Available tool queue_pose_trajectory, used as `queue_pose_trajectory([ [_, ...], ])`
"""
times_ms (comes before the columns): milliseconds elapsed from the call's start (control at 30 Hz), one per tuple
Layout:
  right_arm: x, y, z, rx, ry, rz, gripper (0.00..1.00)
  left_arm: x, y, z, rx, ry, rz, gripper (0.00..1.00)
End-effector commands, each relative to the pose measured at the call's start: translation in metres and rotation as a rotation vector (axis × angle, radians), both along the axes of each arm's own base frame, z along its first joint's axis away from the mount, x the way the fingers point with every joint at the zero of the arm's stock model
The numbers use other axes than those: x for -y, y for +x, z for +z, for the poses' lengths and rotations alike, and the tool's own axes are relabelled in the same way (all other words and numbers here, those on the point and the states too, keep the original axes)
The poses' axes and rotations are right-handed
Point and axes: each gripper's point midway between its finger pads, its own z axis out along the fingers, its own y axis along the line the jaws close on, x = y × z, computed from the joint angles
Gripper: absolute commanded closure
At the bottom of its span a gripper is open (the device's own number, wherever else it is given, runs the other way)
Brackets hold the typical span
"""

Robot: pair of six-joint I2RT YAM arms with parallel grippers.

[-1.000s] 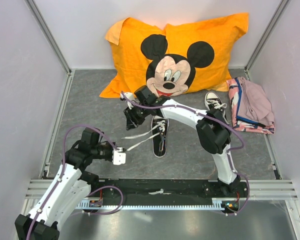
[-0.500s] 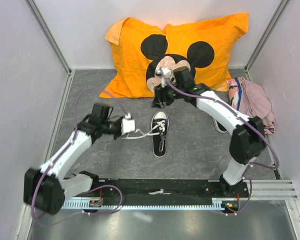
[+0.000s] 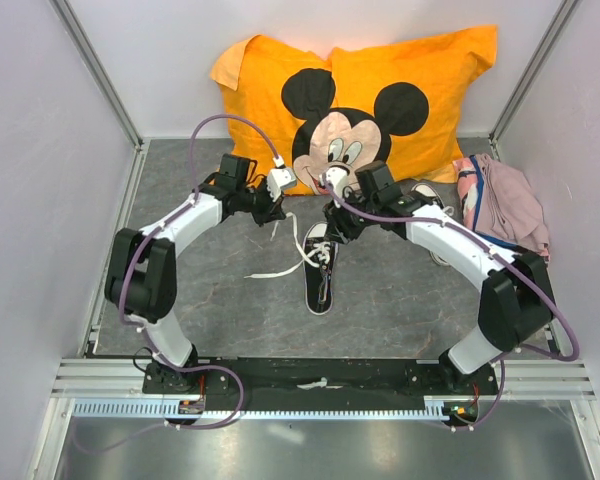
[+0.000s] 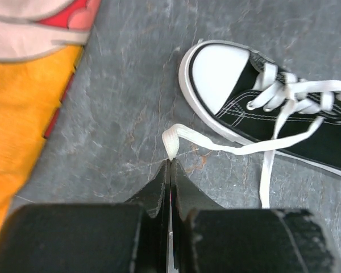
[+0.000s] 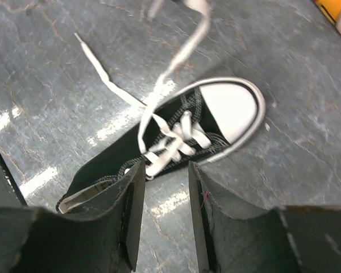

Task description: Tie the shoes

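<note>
One black sneaker [image 3: 320,275] with a white toe cap lies mid-floor, toe toward the pillow; it also shows in the left wrist view [image 4: 284,119] and the right wrist view [image 5: 187,133]. My left gripper [image 3: 273,212] is shut on the end of one white lace [image 4: 171,141], which runs slack back to the eyelets. The other lace [image 3: 272,270] lies loose on the floor to the shoe's left. My right gripper [image 5: 163,170] is open and empty, hovering just above the shoe's side by its laces [image 3: 337,228]. The second sneaker [image 3: 425,189] is mostly hidden behind my right arm.
An orange Mickey Mouse pillow [image 3: 380,90] leans on the back wall, close behind both grippers. A pile of pink folded clothes [image 3: 505,210] sits at the right wall. The floor is grey stone-patterned, fenced by metal rails.
My left arm has swung from the near left toward the pillow, pulling the lace end with it. My right gripper has risen a little and moved right to above the shoe.
</note>
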Motion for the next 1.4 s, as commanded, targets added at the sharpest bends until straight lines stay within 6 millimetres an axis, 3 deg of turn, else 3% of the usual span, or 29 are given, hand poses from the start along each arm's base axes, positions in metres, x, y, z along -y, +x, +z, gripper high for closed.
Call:
queue_pose_trajectory([
  [0, -0.015, 0.009, 0.003, 0.089, -0.015, 0.048, 0.57, -0.007, 0.016, -0.012, -0.084, 0.013, 0.121, 0.98],
  [200, -0.015, 0.009, -0.014, 0.044, -0.041, 0.039, 0.57, -0.017, 0.020, -0.039, -0.141, 0.051, 0.169, 0.96],
  [233, -0.014, 0.009, -0.017, 0.030, -0.043, 0.032, 0.57, -0.018, 0.020, -0.041, -0.141, 0.055, 0.171, 0.84],
  [333, -0.014, 0.008, -0.024, 0.008, -0.051, 0.028, 0.57, -0.022, 0.011, -0.035, -0.163, 0.007, 0.152, 0.64],
  [433, -0.012, 0.010, -0.032, -0.021, -0.054, 0.015, 0.58, -0.034, -0.001, -0.018, -0.110, -0.026, 0.115, 0.55],
  [567, -0.007, 0.013, -0.033, -0.066, -0.040, -0.005, 0.58, -0.044, -0.043, -0.008, 0.024, 0.027, -0.092, 0.52],
  [600, -0.007, 0.013, -0.032, -0.072, -0.033, -0.011, 0.58, -0.046, -0.066, -0.018, -0.005, 0.029, -0.137, 0.52],
  [633, -0.004, 0.015, -0.030, -0.075, -0.026, -0.021, 0.58, -0.047, -0.078, -0.012, 0.024, 0.034, -0.174, 0.52],
  [667, -0.002, 0.015, -0.030, -0.083, -0.025, -0.027, 0.58, -0.049, -0.092, -0.022, 0.033, 0.055, -0.220, 0.52],
  [800, 0.005, 0.012, -0.029, -0.114, -0.013, -0.042, 0.58, -0.056, -0.118, -0.040, 0.033, 0.118, -0.266, 0.50],
  [1000, 0.014, 0.011, -0.036, -0.162, -0.012, -0.074, 0.57, -0.049, -0.124, -0.058, 0.043, 0.200, -0.314, 0.52],
  [1367, 0.026, 0.013, -0.037, -0.193, 0.008, -0.116, 0.57, -0.024, -0.108, -0.091, 0.104, 0.342, -0.375, 0.54],
])
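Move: The left hand still holds one lace up, left of the toe. The other lace's loose tail lies about 13 cm back, 4 cm left and 11 cm below it; the shoe's middle is about 11 cm back, 9 cm right and 9 cm down. From the open right hand, the lace crossing on the shoe is roughly 2 cm back, 4 cm left and 9 cm down, the loose tail about 7 cm back, 16 cm left and 14 cm down. Lower the left gripper about 5 cm beside the toe, open it halfway to let go of the lace, then draw it back some 13 cm, lifting slightly before sinking over the other lace's loose tail, its fingers swinging clockwise. Meanwhile sink the half-open right gripper about 5 cm, easing right to the toe's right side. ##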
